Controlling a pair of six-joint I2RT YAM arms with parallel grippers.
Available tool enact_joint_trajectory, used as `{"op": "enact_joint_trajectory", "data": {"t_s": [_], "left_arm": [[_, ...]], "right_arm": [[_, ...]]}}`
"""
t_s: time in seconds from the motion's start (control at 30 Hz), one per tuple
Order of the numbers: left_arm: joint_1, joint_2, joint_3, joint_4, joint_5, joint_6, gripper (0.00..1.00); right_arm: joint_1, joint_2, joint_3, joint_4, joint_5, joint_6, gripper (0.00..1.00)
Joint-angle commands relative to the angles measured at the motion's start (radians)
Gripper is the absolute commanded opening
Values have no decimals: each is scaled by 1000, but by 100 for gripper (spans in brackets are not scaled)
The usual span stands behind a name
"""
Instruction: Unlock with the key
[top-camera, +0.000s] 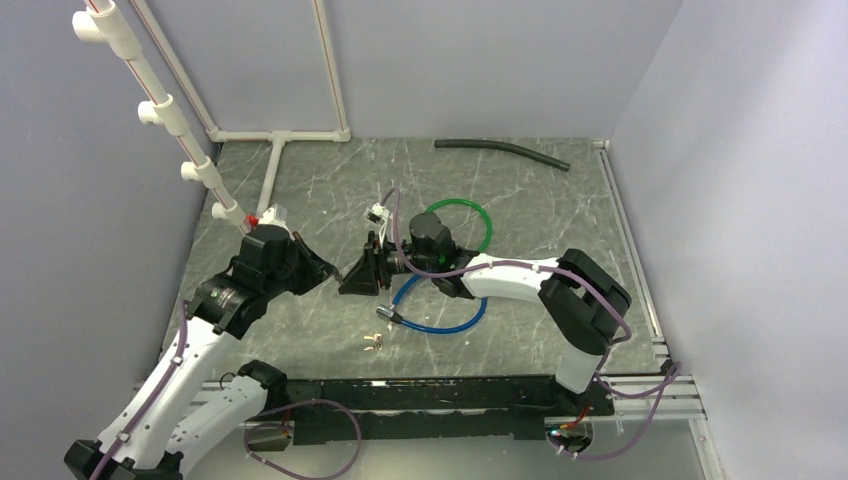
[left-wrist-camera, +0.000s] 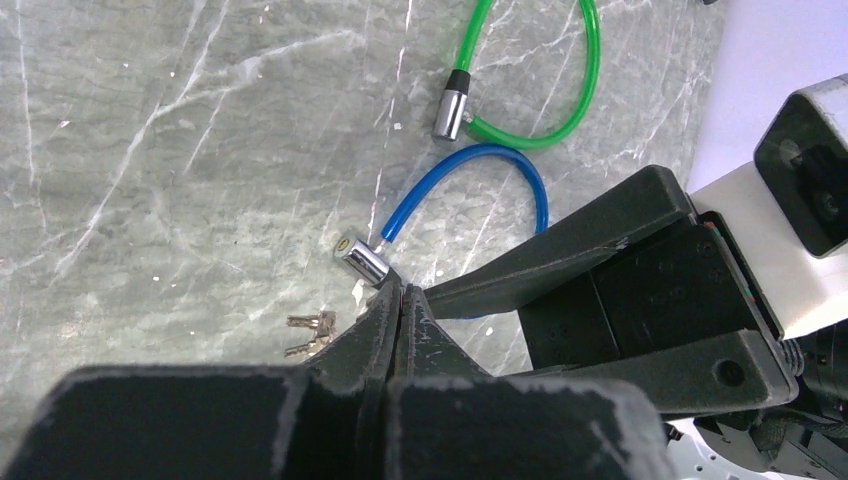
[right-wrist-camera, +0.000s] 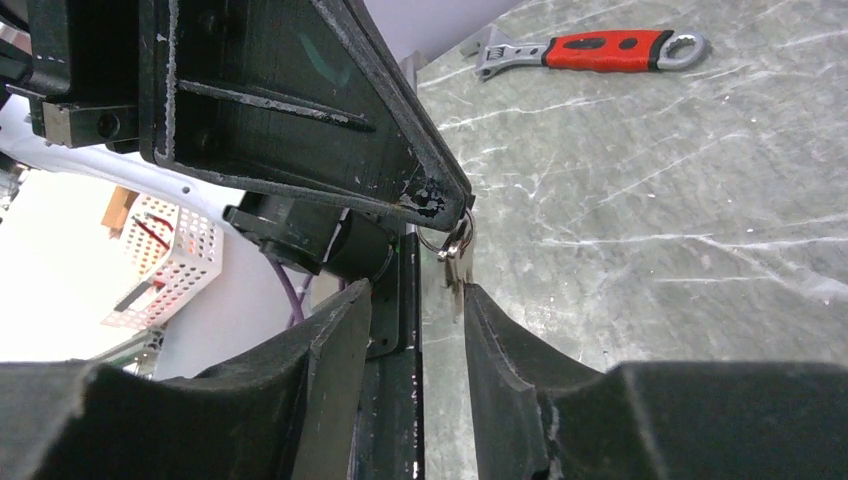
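Note:
My left gripper (top-camera: 333, 270) (left-wrist-camera: 400, 293) is shut on a key ring. A small bunch of keys (right-wrist-camera: 455, 262) dangles from its tip in the right wrist view. My right gripper (top-camera: 362, 272) (right-wrist-camera: 418, 290) faces it with jaws apart, and the hanging keys sit at its tips, close to the right finger (right-wrist-camera: 500, 340). The blue cable lock (top-camera: 440, 318) (left-wrist-camera: 470, 175) lies on the table just below both grippers, its chrome cylinder (left-wrist-camera: 360, 262) pointing left. A second pair of keys (top-camera: 373, 340) (left-wrist-camera: 312, 335) lies on the table near that cylinder.
A green cable lock (top-camera: 470, 215) (left-wrist-camera: 530, 120) lies beyond the blue one. A red-handled wrench (right-wrist-camera: 590, 50) lies farther off. A black hose (top-camera: 500, 150) rests at the back. A white pipe frame (top-camera: 275, 135) stands along the left and back walls.

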Motion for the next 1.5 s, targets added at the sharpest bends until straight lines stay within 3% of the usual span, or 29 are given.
{"op": "enact_joint_trajectory", "data": {"t_s": [0.0, 0.4, 0.77, 0.87, 1.07, 1.23, 1.27, 1.3, 1.4, 1.43, 1.47], "left_arm": [[-2, -18, 26, 23, 8, -9, 0], [-2, -28, 16, 24, -32, -26, 0], [-2, -49, 8, 28, -24, -44, 0], [-2, -55, 11, 23, -29, -47, 0], [-2, -78, 10, 7, -51, -56, 0], [-2, -80, 6, -10, -69, -54, 1], [-2, -75, 10, -18, -70, -43, 9], [-2, -70, 15, -28, -69, -19, 22], [-2, -63, 40, -80, -86, 41, 73], [-2, -63, 44, -86, -84, 65, 85], [-2, -63, 49, -92, -82, 88, 87]], "right_arm": [[5, 5, 39, 68, -23, 9, 41], [11, 30, 52, 90, 8, 37, 36], [13, 59, 86, 67, 99, 35, 41], [15, 60, 96, 58, 103, 27, 35], [16, 48, 85, 60, 110, 22, 0], [16, 32, 80, 45, 88, 12, 0], [16, 26, 85, 19, 80, 4, 0], [16, 17, 94, -45, 72, -9, 0], [14, -10, 171, -328, 87, -83, 0], [9, -12, 209, -454, 100, -111, 0], [-1, -14, 240, -567, 109, -133, 0]]}}
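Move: The key already hangs at the left fingertips, about 1 cm ahead, 1 cm right and 1 cm below that hand's point. The right gripper lies some 3 cm to the left hand's right, 1 cm back and 1 cm lower. From the right hand, the key is about 2 cm ahead and 2 cm left, at its height; the blue lock is 3 cm ahead and 7 cm right, the spare keys 4 cm back and 4 cm right, both some 18 cm below. Right hand eases about 2 cm left and forward, pinches the key; left fingers then open and release it. ##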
